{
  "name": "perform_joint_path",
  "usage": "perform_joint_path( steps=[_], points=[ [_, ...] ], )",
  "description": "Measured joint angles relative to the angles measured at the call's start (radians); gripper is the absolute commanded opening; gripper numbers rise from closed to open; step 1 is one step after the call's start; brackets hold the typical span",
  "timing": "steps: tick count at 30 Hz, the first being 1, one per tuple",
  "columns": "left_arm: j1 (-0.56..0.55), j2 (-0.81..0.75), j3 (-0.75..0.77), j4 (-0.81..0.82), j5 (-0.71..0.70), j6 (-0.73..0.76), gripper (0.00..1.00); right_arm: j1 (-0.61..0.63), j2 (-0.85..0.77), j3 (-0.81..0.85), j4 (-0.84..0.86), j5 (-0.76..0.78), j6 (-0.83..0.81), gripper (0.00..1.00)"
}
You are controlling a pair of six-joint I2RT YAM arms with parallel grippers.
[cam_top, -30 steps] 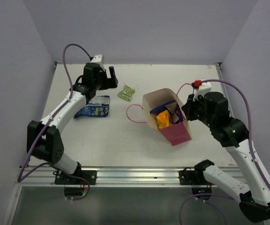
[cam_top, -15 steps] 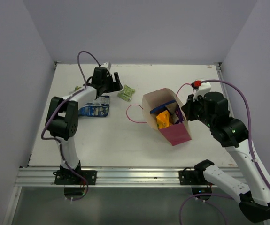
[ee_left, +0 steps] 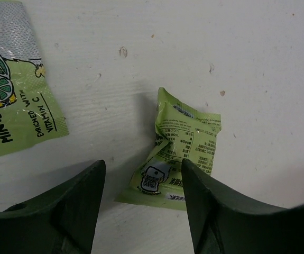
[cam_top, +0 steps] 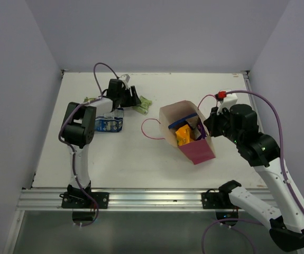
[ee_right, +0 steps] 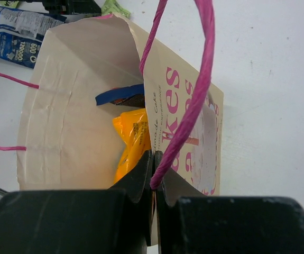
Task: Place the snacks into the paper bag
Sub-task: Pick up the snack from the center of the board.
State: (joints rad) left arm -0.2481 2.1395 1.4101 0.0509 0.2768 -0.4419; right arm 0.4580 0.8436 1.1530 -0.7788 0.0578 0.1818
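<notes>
The paper bag (cam_top: 198, 151) stands right of centre, mouth tipped toward the left, and my right gripper (ee_right: 154, 182) is shut on its rim, beside the pink cord handle (ee_right: 202, 79). Inside the bag (ee_right: 62, 116) lie an orange snack (ee_right: 130, 143) and a dark blue one (ee_right: 121, 98); a purple one (cam_top: 200, 129) shows beside the orange (cam_top: 183, 135). My left gripper (ee_left: 143, 172) is open low over the table, its fingers either side of the near end of a small green snack (ee_left: 187, 144). That snack (cam_top: 143, 104) lies just right of the left gripper (cam_top: 134, 98).
A dark blue packet (cam_top: 109, 125) lies flat on the table left of the bag, below the left arm. A green lime-mints packet (ee_left: 14, 100) lies to the left of the small one. The bag's second handle loop (cam_top: 150, 128) trails on the table.
The left arm has reached right and down to the small green snack, and its jaws have narrowed around it. The right gripper and the bag have not moved.
</notes>
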Motion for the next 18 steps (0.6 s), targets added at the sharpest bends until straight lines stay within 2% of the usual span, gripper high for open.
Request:
perform_joint_path(
  steps=[5, 6, 8, 11, 12, 15, 18],
  points=[
    [0.003, 0.013, -0.004, 0.026, 0.041, -0.005, 0.49, 0.0, -0.002, 0.0, 0.0, 0.0, 0.0, 0.03],
    [0.004, 0.013, -0.01, 0.04, 0.051, -0.005, 0.41, 0.0, -0.002, 0.0, 0.0, 0.0, 0.0, 0.03],
    [0.005, 0.013, -0.03, 0.069, 0.072, -0.012, 0.34, 0.0, -0.002, -0.002, 0.0, 0.0, 0.0, 0.03],
    [0.006, 0.013, -0.069, 0.109, 0.103, -0.023, 0.2, 0.0, -0.002, -0.002, 0.0, -0.001, 0.0, 0.03],
    [0.006, 0.013, -0.084, 0.126, 0.114, -0.027, 0.12, 0.0, -0.002, -0.002, 0.0, -0.001, 0.0, 0.03],
    [0.006, 0.012, -0.118, 0.172, 0.142, -0.043, 0.0, 0.0, -0.002, -0.002, 0.0, -0.001, 0.0, 0.03],
    [0.006, 0.004, -0.157, 0.22, 0.163, -0.056, 0.0, 0.0, -0.003, -0.002, 0.0, -0.001, 0.0, 0.03]
  ],
)
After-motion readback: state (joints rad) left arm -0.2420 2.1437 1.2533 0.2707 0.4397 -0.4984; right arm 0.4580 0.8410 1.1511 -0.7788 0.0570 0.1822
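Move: The green snack lies just under the left hand, its middle about 3 cm to the right, 1 cm ahead and 2 cm down, with the right finger over it. A second green packet is some 7 cm left and 4 cm ahead; a blue packet lies about 11 cm left and 8 cm back. From the right hand, the snack is roughly 28 cm ahead, 23 cm left and 27 cm down. The left hand draws back and right about 3 cm, sinking slightly, as its fingers shut on the snack's near end. ##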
